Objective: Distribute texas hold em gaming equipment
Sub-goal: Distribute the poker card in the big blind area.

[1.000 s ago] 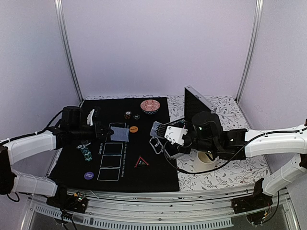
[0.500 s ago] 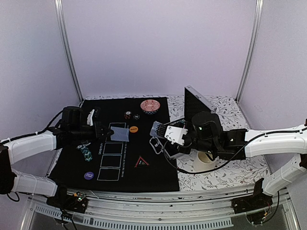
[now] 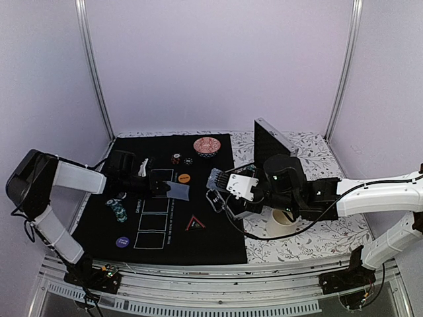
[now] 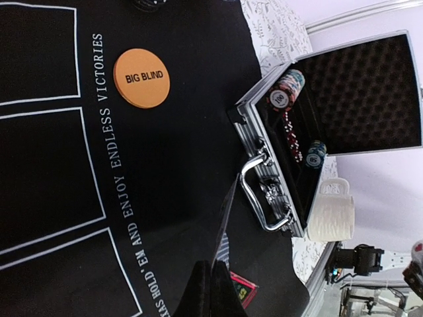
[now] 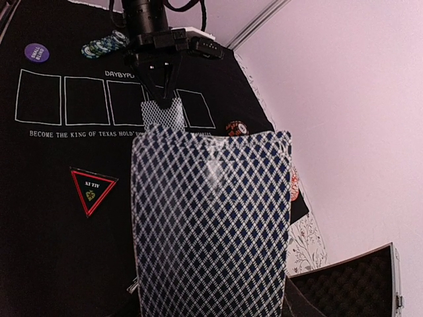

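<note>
My left gripper (image 3: 164, 189) is shut on one grey-blue-backed playing card (image 3: 178, 191), held just above the black mat (image 3: 218, 247) near the row of white boxes. The left wrist view shows that card (image 4: 229, 208) edge-on between the closed fingers (image 4: 198, 294). My right gripper (image 3: 227, 181) holds a fanned stack of cards (image 3: 215, 177) over the mat's right edge; this stack (image 5: 211, 224) fills the right wrist view and hides the fingers. On the mat lie an orange disc (image 3: 184, 177), a purple disc (image 3: 122, 242), a red triangle marker (image 3: 195, 223) and striped chips (image 3: 117, 209).
A red patterned bowl (image 3: 207, 146) stands at the mat's far edge, with dark chips (image 3: 176, 158) beside it. An open metal case (image 3: 271, 142) holding chips (image 4: 285, 91) stands right of the mat. A white cup (image 3: 281, 221) is under my right arm.
My left arm has swung round and carried its card a little to the right and nearer, toward the right gripper. The right arm and its stack have stayed put.
</note>
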Controlling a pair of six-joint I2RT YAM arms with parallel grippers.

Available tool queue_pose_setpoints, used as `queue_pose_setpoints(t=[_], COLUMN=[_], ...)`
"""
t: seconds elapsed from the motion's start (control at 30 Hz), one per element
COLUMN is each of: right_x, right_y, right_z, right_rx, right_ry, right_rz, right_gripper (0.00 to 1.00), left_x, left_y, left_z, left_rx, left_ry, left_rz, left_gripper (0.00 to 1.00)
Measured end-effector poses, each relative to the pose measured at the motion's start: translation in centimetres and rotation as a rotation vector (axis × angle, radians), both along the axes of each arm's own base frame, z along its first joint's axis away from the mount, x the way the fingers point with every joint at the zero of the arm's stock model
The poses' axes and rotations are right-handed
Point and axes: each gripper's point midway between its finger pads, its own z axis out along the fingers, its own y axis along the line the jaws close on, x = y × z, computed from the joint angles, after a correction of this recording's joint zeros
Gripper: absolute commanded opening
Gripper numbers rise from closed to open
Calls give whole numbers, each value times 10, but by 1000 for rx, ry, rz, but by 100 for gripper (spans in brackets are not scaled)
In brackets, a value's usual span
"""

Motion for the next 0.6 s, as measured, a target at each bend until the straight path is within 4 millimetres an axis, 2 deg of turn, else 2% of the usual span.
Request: queue_pose_setpoints(t=[0.13, 0.3, 0.57, 0.6], right_x=[0, 0, -1, -1], right_y=[0, -1, -1, -1], right_z=[-1, -2, -3, -3], right_rx=[0, -1, -1, -2], right_ry=[6, 14, 18, 19], right_rz=[-2, -5, -7, -7], right_gripper=[43, 43, 43, 43], left_x=[16, 29, 30, 31], left_y=[-13, -27, -31, -32], left_z=[-14, -17, -50, -52], left_rx=[-16, -41, -25, -22], left_ry=[27, 16, 86, 90], left_rz=[-4, -10, 4, 3], left_gripper=[0, 0, 0, 2])
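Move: The left hand holds a card by its near end; the bare mat for it in the big blind area lies about 4 cm ahead, 9 cm to its right and 8 cm below. The orange BIG BLIND disc stands 11 cm ahead and 7 cm right, the red triangle roughly 9 cm back and 10 cm right, the case handle some 18 cm right and 2 cm ahead. From the right hand, that bare spot is about 14 cm ahead, 14 cm left and 22 cm below. With its fingers kept shut on the card's near end, the left hand slants forward and to its right by about 4 cm while sinking slightly, heading for the bare mat on the near side of the BIG BLIND disc. It then stops going outward and drops almost straight down, some 5 cm lower in all, the wrist tipping down only about 5 degrees, until the card's free end seems to press on the mat, while the right hand stays put and keeps its hold on the deck. ##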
